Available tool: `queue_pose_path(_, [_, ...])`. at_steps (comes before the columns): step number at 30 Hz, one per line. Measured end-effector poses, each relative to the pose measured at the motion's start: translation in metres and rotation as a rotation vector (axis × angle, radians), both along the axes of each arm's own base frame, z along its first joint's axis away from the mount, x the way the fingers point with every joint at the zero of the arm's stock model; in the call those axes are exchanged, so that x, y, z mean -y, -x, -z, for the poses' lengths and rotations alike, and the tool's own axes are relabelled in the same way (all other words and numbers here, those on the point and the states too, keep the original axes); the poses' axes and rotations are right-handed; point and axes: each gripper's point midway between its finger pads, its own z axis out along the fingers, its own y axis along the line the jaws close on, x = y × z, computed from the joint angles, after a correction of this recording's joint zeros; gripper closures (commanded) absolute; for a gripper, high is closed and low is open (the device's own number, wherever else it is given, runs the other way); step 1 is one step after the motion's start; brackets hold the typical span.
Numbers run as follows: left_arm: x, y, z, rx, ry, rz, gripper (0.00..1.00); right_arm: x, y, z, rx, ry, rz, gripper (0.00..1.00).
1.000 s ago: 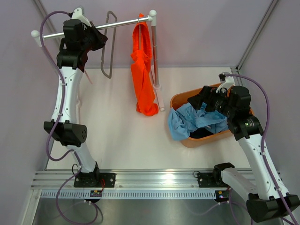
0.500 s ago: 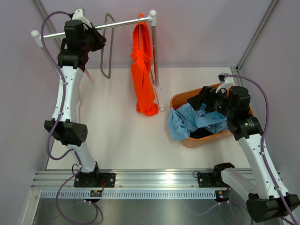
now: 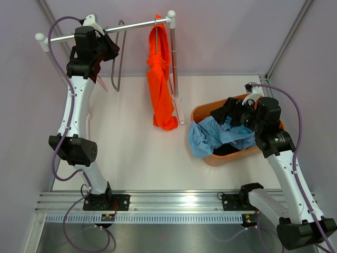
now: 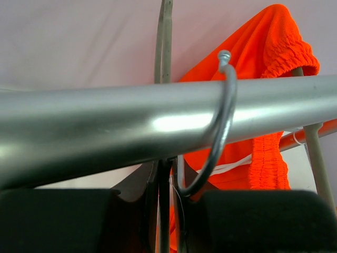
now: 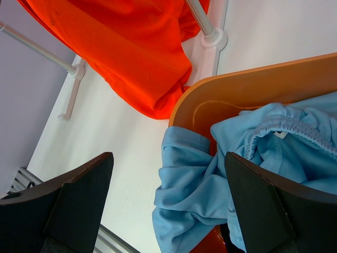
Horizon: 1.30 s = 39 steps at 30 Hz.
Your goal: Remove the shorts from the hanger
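Observation:
The bright orange shorts (image 3: 160,89) hang on a hanger at the right end of the metal rail (image 3: 131,26). In the left wrist view they (image 4: 268,110) show behind the rail. An empty hanger (image 3: 117,63) hangs left of them, its hook (image 4: 224,121) over the rail. My left gripper (image 3: 102,46) sits just under the rail. Its jaws (image 4: 168,192) stand narrowly apart around that hanger's neck, and contact does not show. My right gripper (image 3: 230,112) hovers open (image 5: 168,158) over the light blue shorts (image 3: 210,138) in the orange basket (image 3: 202,112). Dark navy shorts (image 3: 226,150) lie under them.
The rack's white post (image 3: 174,58) stands between the orange shorts and the basket, its foot (image 5: 213,37) near the basket's rim (image 5: 253,84). Purple walls close in the back and both sides. The arms' mounting rail (image 3: 168,200) runs along the near edge.
The empty hanger has shifted a little under the rail. My left gripper shifted slightly and its jaws eased apart a little. The right arm has not moved.

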Motion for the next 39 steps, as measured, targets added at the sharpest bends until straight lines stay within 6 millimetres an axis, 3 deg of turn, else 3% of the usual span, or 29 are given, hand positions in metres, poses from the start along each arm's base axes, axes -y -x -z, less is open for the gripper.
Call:
queue_pose_path(8, [-0.003, 0.006, -0.002, 0.005, -0.017, -0.009, 0.78, 0.000, 0.000, 0.000, 0.000, 0.000, 0.000, 0.05])
queue_pose_path(15, [-0.010, 0.028, -0.013, 0.024, -0.038, -0.033, 0.69, 0.000, 0.000, 0.000, -0.001, 0.001, 0.001, 0.05])
queue_pose_path(29, [-0.007, 0.100, -0.085, 0.206, -0.043, -0.031, 0.65, 0.000, 0.000, 0.000, -0.001, 0.001, 0.001, 0.05])
queue_pose_path(34, [0.016, 0.138, -0.111, 0.298, -0.029, 0.027, 0.64, 0.000, 0.000, 0.001, -0.001, 0.001, 0.001, 0.05])
queue_pose_path(39, [0.072, 0.161, -0.131, 0.369, -0.028, 0.155, 0.64, 0.000, 0.000, 0.001, -0.002, 0.001, 0.001, 0.05])
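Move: The orange shorts' hook on the rod is what I go for next: about 13 cm to the right of my left hand, 3 cm farther out and 3 cm higher. The grey hanger's hook is right at my left fingertips, about 2 cm above them. The rod's right end stands some 18 cm right, 4 cm ahead and 4 cm up. From my right hand, the orange shorts' hook is roughly 27 cm ahead, 20 cm left and 14 cm above. I spread the already slightly parted left fingers further to about a third open and back them off the grey hanger's neck, drawing about 16 cm back from the rod and, after a slow start, rising some 13 cm. Near the end I swing about 7 cm right, more nearly in line with the orange shorts' hook, the fingers tipping up some 20 degrees and turning slightly clockwise. ##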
